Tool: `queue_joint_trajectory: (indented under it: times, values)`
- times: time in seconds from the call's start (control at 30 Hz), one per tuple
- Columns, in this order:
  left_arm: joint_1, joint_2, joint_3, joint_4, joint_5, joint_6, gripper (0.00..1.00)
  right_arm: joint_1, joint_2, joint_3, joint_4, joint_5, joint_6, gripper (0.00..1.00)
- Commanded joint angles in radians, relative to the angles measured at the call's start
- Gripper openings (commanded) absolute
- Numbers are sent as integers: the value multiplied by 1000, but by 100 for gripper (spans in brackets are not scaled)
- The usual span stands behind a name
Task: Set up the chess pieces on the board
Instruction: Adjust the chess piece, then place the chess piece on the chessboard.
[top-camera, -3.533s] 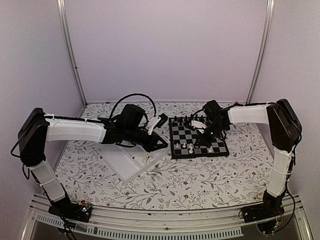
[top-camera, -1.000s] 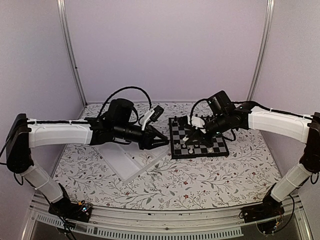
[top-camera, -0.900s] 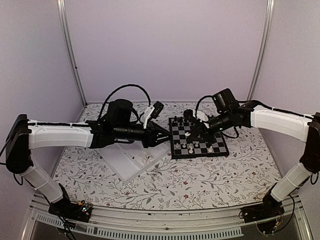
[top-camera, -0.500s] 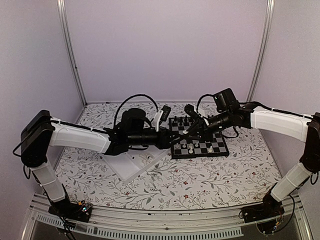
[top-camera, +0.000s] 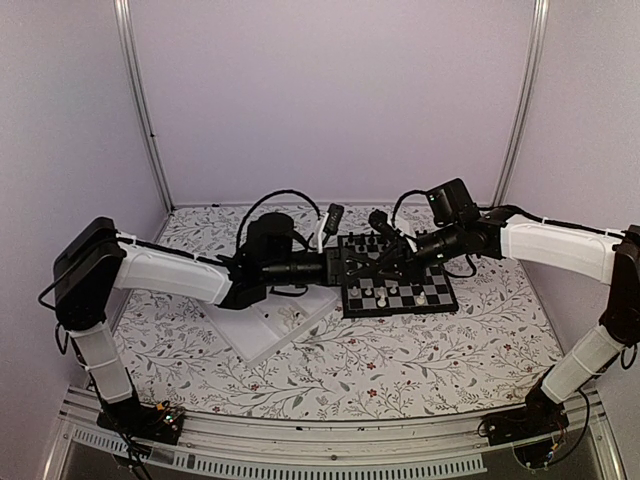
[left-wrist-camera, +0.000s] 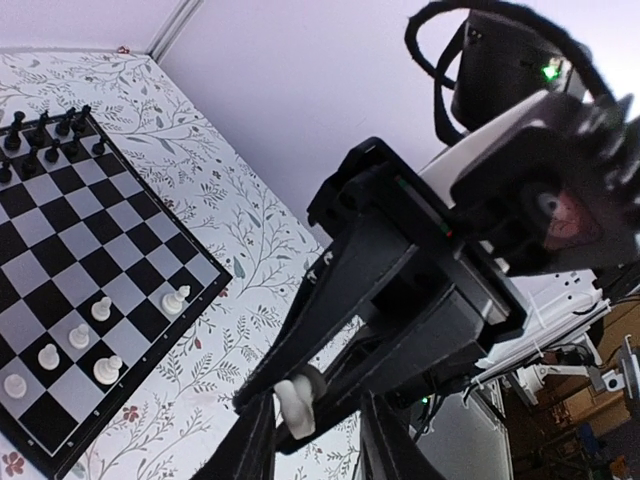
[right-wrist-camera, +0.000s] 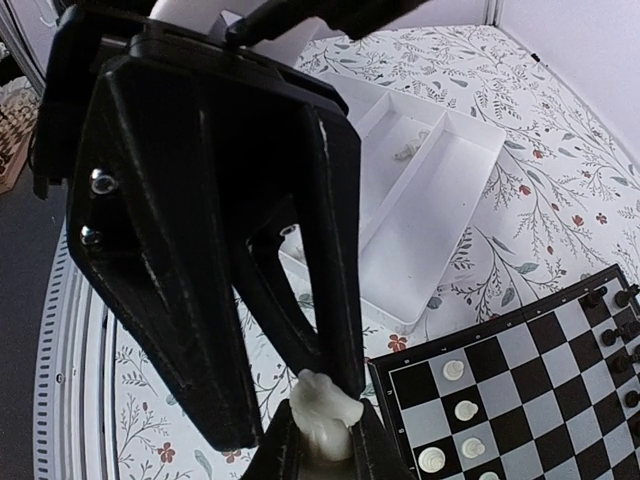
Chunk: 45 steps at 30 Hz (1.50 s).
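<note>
My right gripper (right-wrist-camera: 327, 442) is shut on a white knight (right-wrist-camera: 325, 405), one of the chess pieces, and holds it in the air just off the left edge of the board (top-camera: 400, 309). My left gripper (top-camera: 349, 268) meets the right gripper (top-camera: 380, 264) tip to tip there. In the left wrist view the left gripper (left-wrist-camera: 318, 440) stands open, its fingers straddling the knight (left-wrist-camera: 296, 408) and the right fingertips that clamp it. Several white pieces (left-wrist-camera: 107, 370) stand along the near rows of the board (left-wrist-camera: 60, 262). Black pieces (left-wrist-camera: 40, 130) line the far rows.
The white compartmented tray (top-camera: 250, 330) lies left of the board under the left arm. A few small pieces (right-wrist-camera: 405, 152) rest in the tray (right-wrist-camera: 455, 215). The floral tablecloth (top-camera: 380, 370) runs to the near edge, and purple walls close in three sides.
The left arm has swung right from over the tray to the board's left edge. The right gripper rose off the board with the knight, turned toward the left gripper, and now holds still.
</note>
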Motion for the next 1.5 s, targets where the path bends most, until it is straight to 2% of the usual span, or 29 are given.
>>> queue_joint_trajectory:
  times: [0.0,0.1,0.43,0.47,0.57,0.67,0.73,0.8,0.87,0.93,1.03,1.13,1.47]
  values:
    - [13,44,34,28,25,-67,29,-1,-25,-8,22,11,6,7]
    - [14,55,48,11,21,-72,26,-1,-26,-12,22,15,6,8]
    - [24,96,65,72,53,-59,1,0,-27,-17,29,49,-4,11]
    - [27,97,67,70,53,-50,0,0,-30,-15,29,69,-6,14]
    - [41,85,76,29,52,6,0,-1,-41,-13,26,146,-2,36]
    - [56,62,101,-87,45,117,0,-34,-59,-20,-21,175,-37,51]
    - [59,50,143,-238,16,223,0,-124,-97,-43,-34,122,-59,60]
    - [58,49,197,-399,-20,334,0,-265,-150,-74,-32,0,-53,64]
    - [52,65,248,-561,-64,433,0,-385,-179,-81,-29,-78,-35,64]
    - [43,86,294,-690,-116,508,0,-449,-182,-79,-25,-77,-16,64]
    - [26,130,374,-822,-192,590,0,-458,-181,-88,-6,-5,-12,64]
    - [11,182,452,-928,-233,636,0,-457,-180,-101,4,-1,-12,65]
    - [-33,316,567,-991,-268,671,0,-458,-166,-116,18,-3,-22,64]
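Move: The white chess piece, held at the right fingertips with its head end sticking out, is barely a centimetre forward, right of and below the open left fingers; from the right hand it is about 1 cm left. From the left hand, the board's empty near-left corner square lies about 6 cm ahead, 1 cm right and 18 below. A pawn stands 3 cm beyond that square, a larger white piece 6 or 7 cm to the square's right, and the tray's middle some 20 cm to the hand's left, 6 ahead. The white piece changes hands: the left fingers ease about 1 cm forward and down around it and close on its head end, then the right fingers open wide, let go and swing away some 16 cm right and 8 forward. The left hand carries the piece a little forward, then mostly down, about 12 cm in all, towards the board's near-left corner, tipping its fingers some 45 degrees downward. ##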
